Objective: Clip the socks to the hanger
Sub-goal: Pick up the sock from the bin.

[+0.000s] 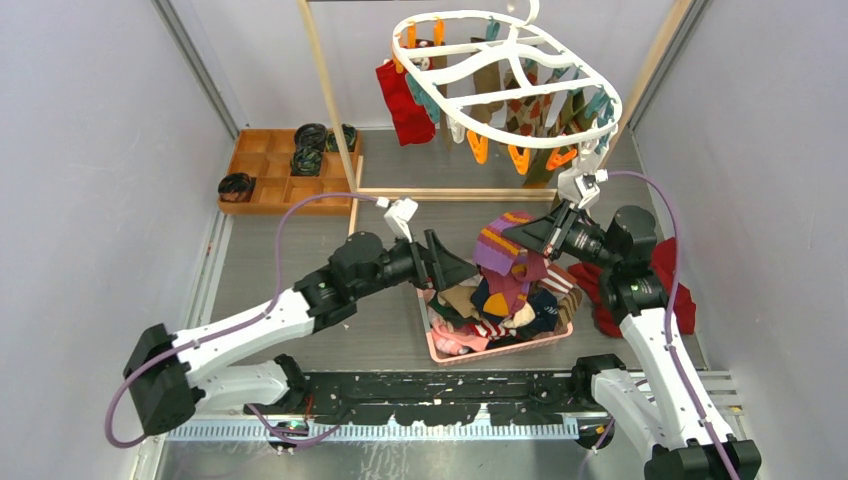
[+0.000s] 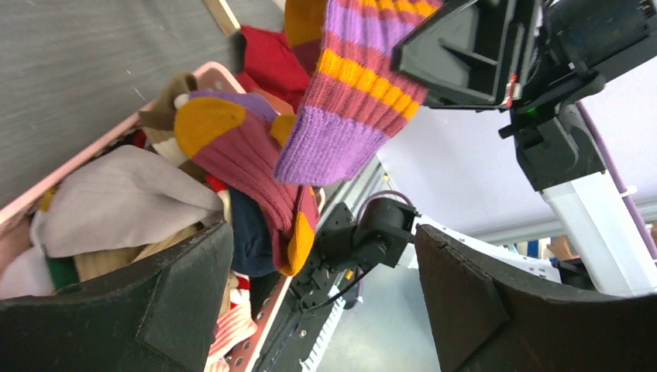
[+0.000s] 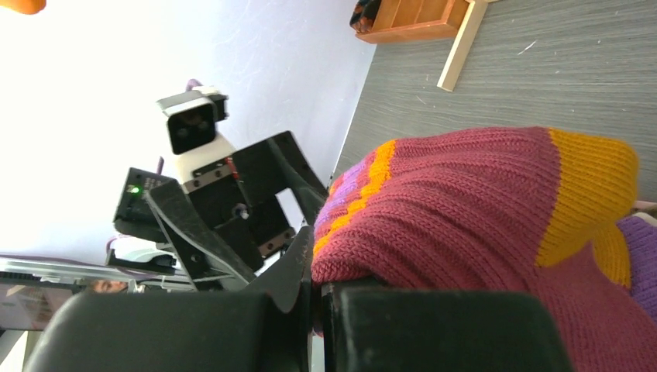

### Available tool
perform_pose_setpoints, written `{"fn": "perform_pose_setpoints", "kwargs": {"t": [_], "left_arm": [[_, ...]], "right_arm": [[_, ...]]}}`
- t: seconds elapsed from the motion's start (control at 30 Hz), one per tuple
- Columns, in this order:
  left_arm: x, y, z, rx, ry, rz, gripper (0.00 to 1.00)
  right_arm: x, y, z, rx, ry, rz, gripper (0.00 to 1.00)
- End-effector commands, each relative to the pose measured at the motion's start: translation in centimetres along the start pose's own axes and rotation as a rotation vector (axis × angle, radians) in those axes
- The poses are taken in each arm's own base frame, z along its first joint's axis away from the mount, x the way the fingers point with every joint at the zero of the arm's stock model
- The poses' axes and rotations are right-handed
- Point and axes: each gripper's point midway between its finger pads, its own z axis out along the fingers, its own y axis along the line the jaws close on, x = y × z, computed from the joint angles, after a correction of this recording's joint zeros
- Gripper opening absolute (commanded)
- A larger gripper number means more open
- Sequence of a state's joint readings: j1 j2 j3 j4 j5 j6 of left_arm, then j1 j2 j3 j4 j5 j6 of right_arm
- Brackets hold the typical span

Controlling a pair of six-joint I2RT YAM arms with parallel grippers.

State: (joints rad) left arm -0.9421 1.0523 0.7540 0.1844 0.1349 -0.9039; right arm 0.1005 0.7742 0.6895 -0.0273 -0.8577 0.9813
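Observation:
A maroon sock with purple and orange stripes (image 1: pixel 505 250) hangs above the pile of socks (image 1: pixel 505 305) in the pink basket (image 1: pixel 470 355). My right gripper (image 1: pixel 512 231) is shut on its edge; in the right wrist view the jaws (image 3: pixel 316 310) pinch the knit (image 3: pixel 465 209). My left gripper (image 1: pixel 462 265) stands open just left of the sock, touching nothing. Its fingers (image 2: pixel 178 294) are wide apart, and the striped sock (image 2: pixel 349 85) hangs beyond them. The white oval hanger (image 1: pixel 510 80) hangs at the back. A red sock (image 1: pixel 405 100) and brown argyle socks (image 1: pixel 540 115) are clipped to it.
A wooden tray (image 1: pixel 262 160) with black coiled rolls sits at the back left. The wooden-post rack (image 1: pixel 330 90) carries the hanger. A red cloth (image 1: pixel 672 290) lies under my right arm. Grey walls close in both sides.

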Motion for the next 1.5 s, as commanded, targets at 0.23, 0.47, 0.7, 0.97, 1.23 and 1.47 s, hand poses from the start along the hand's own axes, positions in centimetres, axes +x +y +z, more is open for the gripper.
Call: {"fn": "perform_pose_setpoints", "kwargs": {"t": [0.23,0.47,0.7,0.97,1.23,1.47], "left_arm": [[-0.5,-4.0,3.7,0.207,0.04,-0.046,0.84],[-0.5,-4.3,4.5,0.223,0.052,-0.081,0.74],[-0.6,-3.0,5.4,0.154,0.045,-0.074,0.7],[-1.4,-3.8,6.2,0.183,0.038,-0.077,0.37],[-1.8,-3.7,4.9,0.135,0.038,-0.111,0.0],[-3.5,-2.3,3.2,-0.07,-0.02,-0.314,0.0]], "right_arm": [[-0.5,2.3,-0.7,-0.066,-0.018,-0.06,0.01],[-0.6,2.1,-0.8,-0.065,-0.024,-0.063,0.01],[-0.5,2.1,-0.8,-0.066,-0.019,-0.058,0.01],[-0.6,2.1,-0.8,-0.062,-0.022,-0.065,0.01],[-1.0,1.5,-1.1,-0.006,-0.034,-0.14,0.13],[-0.4,2.5,-3.5,0.056,0.046,-0.604,0.61]]}}
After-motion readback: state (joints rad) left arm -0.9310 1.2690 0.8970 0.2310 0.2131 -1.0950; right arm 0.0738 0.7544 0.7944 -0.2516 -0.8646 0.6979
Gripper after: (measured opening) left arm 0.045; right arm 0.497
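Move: The striped cuff of the sock that the right fingers already hold dangles about 7 cm to the right of the open left hand and 2 cm ahead, near its height. From the right hand, the cuff is some 3 cm to the left, 2 cm back and 2 cm lower. Below the left hand, the grey sock lies about 4 cm back, 3 cm right and 16 cm down; the bin's middle is roughly 12 cm back, 11 cm right and 20 cm down. The left fingers close on the sock's hanging striped cuff and pinch it, after the left hand reaches about 6 cm to its right and slightly forward, dipping a couple of centimetres on the way and coming back up. The right hand holds nearly still until the cuff is gripped, then opens about halfway and lets go, rolling some 10 degrees; the left starts drawing back leftward. ##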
